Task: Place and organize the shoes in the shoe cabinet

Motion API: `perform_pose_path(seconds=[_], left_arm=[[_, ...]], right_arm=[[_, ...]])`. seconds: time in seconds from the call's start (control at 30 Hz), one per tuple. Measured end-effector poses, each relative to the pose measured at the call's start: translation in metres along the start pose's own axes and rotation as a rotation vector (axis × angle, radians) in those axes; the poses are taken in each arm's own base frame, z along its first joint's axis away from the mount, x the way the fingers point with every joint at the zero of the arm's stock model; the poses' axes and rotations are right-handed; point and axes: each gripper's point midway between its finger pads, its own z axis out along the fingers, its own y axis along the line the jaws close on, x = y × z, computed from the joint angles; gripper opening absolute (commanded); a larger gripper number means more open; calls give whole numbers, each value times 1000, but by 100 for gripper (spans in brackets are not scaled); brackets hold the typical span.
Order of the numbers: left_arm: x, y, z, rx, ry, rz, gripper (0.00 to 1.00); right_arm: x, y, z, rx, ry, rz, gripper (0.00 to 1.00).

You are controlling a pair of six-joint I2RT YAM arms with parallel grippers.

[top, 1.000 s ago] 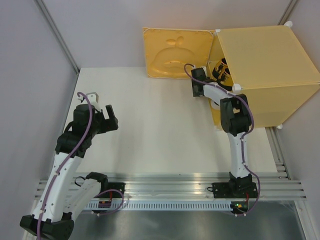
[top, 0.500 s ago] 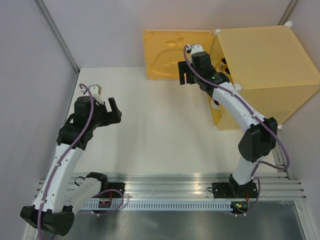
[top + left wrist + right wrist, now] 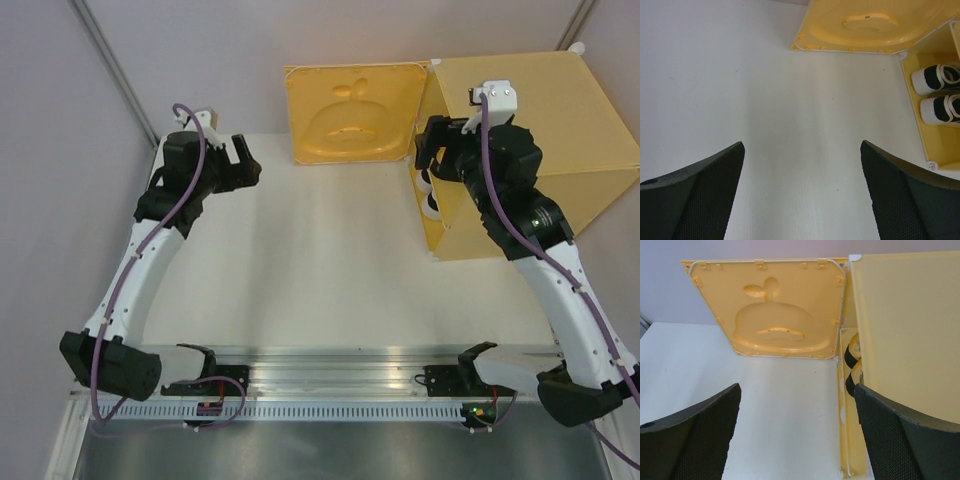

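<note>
The shoe cabinet [image 3: 540, 140] stands at the back right with its door [image 3: 350, 110] swung open to the left. Two white shoes [image 3: 936, 80] with black insides lie side by side on the cabinet floor [image 3: 940, 142], just inside the opening. Behind them, the right wrist view shows two gold shoes [image 3: 855, 346] with black insoles. My right gripper [image 3: 420, 150] hovers open and empty in front of the opening, above the table. My left gripper [image 3: 250, 165] is open and empty over the back left of the table, pointing toward the cabinet.
The white table [image 3: 320, 260] runs from the door to the rail at the near edge. Grey walls close off the left, back and right sides. The open door [image 3: 785, 315] stands upright against the back wall.
My right gripper has pulled back out of the cabinet opening, risen and opened wide. My left arm has swung toward the back of the table, its gripper staying open.
</note>
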Motion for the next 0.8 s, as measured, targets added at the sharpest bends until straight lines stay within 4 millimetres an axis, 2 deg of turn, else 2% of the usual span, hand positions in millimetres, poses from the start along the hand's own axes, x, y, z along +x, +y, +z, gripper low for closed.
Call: perform_pose_path(seconds=[0.2, 0.37, 0.53, 0.67, 0.8], left_arm=[[-33, -29, 48, 129, -56, 30, 100], [-48, -51, 89, 257, -116, 82, 100], [-64, -66, 130, 359, -181, 125, 100], [-80, -66, 156, 386, -227, 142, 98], [-90, -62, 171, 399, -256, 159, 94]], right_arm=[[7, -19, -41, 32, -41, 11, 98], [18, -25, -62, 24, -54, 24, 98], [28, -24, -73, 1, -53, 42, 98], [33, -22, -77, -20, -48, 47, 98], [35, -20, -78, -34, -44, 45, 98]])
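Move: The open cabinet door's free upright edge is about 22 cm ahead of the left hand and 11 cm to its right, its middle some 11 cm lower. The cabinet's open side is roughly 45 cm to that hand's right and 8 cm farther out, with the white shoes about 47 cm right, 13 cm ahead and 26 cm down. From the right hand, the door edge lies some 25 cm ahead, 28 cm left and 24 cm down. The left hand, empty and wide open, sweeps forward about 19 cm and some 8 cm to the right up to the door's free edge, its wrist levelling and swinging clockwise by about 20 degrees each until the edge stands in view between the spread fingers; whether a finger touches can't be seen. Meanwhile the right hand, also empty and open, keeps backing off from the door and the cabinet's open side, about 8 cm back and a little right and down, easing to a stop. ##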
